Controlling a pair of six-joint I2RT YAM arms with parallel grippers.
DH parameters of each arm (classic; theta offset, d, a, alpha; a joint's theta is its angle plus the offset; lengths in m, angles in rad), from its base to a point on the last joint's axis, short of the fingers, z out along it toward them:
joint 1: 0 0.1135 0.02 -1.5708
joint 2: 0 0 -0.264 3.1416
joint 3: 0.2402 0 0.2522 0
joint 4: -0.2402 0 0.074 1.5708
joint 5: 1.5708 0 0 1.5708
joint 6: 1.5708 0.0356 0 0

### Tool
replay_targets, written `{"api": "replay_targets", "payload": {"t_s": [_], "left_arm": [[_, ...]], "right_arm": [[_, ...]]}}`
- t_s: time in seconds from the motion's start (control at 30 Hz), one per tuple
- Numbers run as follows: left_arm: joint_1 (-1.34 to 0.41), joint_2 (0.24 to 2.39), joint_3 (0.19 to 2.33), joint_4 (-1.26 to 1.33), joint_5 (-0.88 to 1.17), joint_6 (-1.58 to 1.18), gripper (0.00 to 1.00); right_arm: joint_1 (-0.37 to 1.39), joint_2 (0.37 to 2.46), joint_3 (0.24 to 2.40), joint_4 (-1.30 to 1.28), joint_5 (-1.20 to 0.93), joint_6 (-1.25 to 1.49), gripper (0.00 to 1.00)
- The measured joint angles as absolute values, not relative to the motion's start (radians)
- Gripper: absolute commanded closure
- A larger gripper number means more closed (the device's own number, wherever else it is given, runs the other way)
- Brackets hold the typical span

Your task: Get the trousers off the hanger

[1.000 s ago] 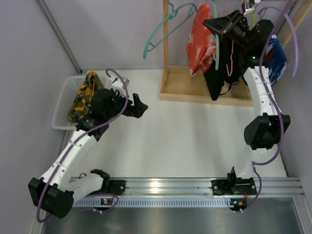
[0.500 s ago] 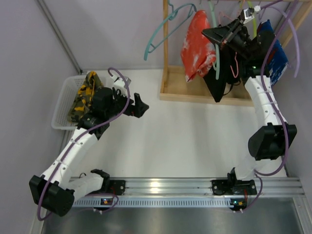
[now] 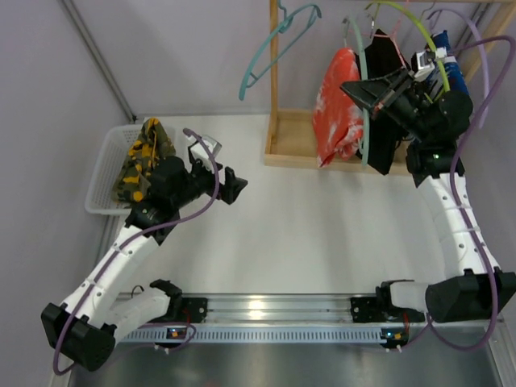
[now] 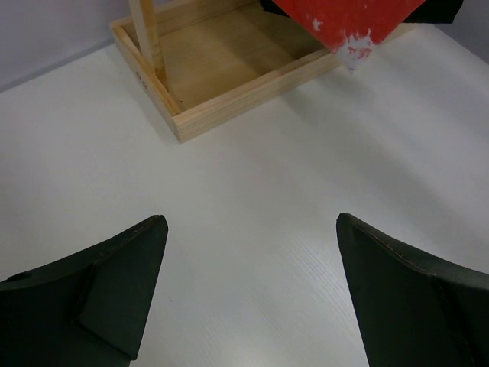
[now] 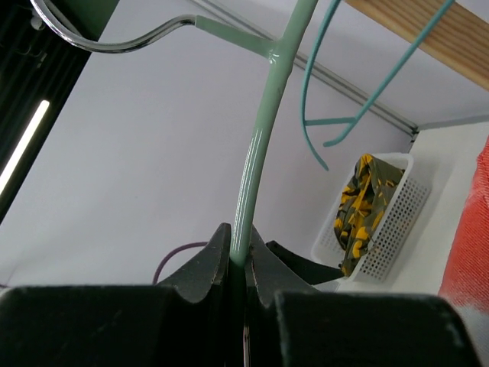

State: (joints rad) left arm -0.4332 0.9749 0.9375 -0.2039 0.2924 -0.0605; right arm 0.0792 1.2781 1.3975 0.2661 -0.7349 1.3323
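My right gripper [image 3: 355, 87] is shut on the pale green hanger [image 3: 364, 133], close up in the right wrist view [image 5: 263, 130], jaws [image 5: 241, 256] clamped on its bar. The red-orange trousers with white marks [image 3: 337, 105] hang from that hanger over the wooden base; their edge also shows in the right wrist view [image 5: 470, 237]. The plain black trousers [image 3: 380, 113] hang just behind. The camouflage trousers [image 3: 141, 157] lie in the white basket [image 3: 101, 173]. My left gripper [image 3: 232, 187] is open and empty over the table, and the left wrist view [image 4: 252, 229] shows bare tabletop between its fingers.
A wooden rack base tray [image 3: 294, 145] with its upright post [image 3: 274, 72] stands at the back. An empty teal hanger [image 3: 270, 48] hangs at the left, a yellow-green hanger [image 3: 411, 20] and a blue garment [image 3: 455, 60] at the right. A grey wall runs behind.
My right gripper has come down and nearer with the green hanger, and the red trousers have swung lower with it. My left gripper has shifted slightly right.
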Motion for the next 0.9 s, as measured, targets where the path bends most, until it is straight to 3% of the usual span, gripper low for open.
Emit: {"api": "replay_targets", "payload": {"t_s": [0.17, 0.47, 0.7, 0.9], "left_arm": [[-0.535, 0.959, 0.86, -0.117, 0.205, 0.03, 0.01], [-0.897, 1.068, 0.772, 0.179, -0.096, 0.229, 0.01], [-1.125, 1.265, 0.767, 0.502, -0.288, 0.381, 0.01], [-1.178, 1.456, 0.809, 0.648, -0.419, 0.393, 0.01]], "right_arm": [[0.115, 1.182, 1.296, 0.176, -0.663, 1.319, 1.0], [0.15, 1.138, 1.217, -0.007, -0.529, 1.294, 1.0], [0.157, 1.127, 1.182, -0.069, -0.478, 1.298, 1.0], [0.157, 1.126, 1.186, -0.078, -0.455, 1.294, 1.0]]}}
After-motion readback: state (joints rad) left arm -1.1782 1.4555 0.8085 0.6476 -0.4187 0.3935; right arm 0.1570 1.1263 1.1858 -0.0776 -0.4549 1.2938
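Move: Off to the left hand's right, some 27 cm, and about 8 cm farther out hang the red trousers, their middle roughly 14 cm above the hand and their leg ends near hand height. The right hand, pinching their mint hanger, has that middle about 4 cm to its left, 3 cm ahead and 10 cm below. Black trousers hang about 11 cm right of the red ones and 6 cm farther out; the rack's wooden base lies roughly 28 cm ahead of the left hand, 27 cm to its right and 24 cm below. Sweeping some 19 cm to the right, and ending a little lower and nearer the base, the open left hand closes in on the hanging red leg ends, tilting its fingers up about 30 degrees. Meanwhile the right hand keeps its pinch on the mint hanger and lowers it about 10 cm, tipping down some 20 degrees, then stays there. ##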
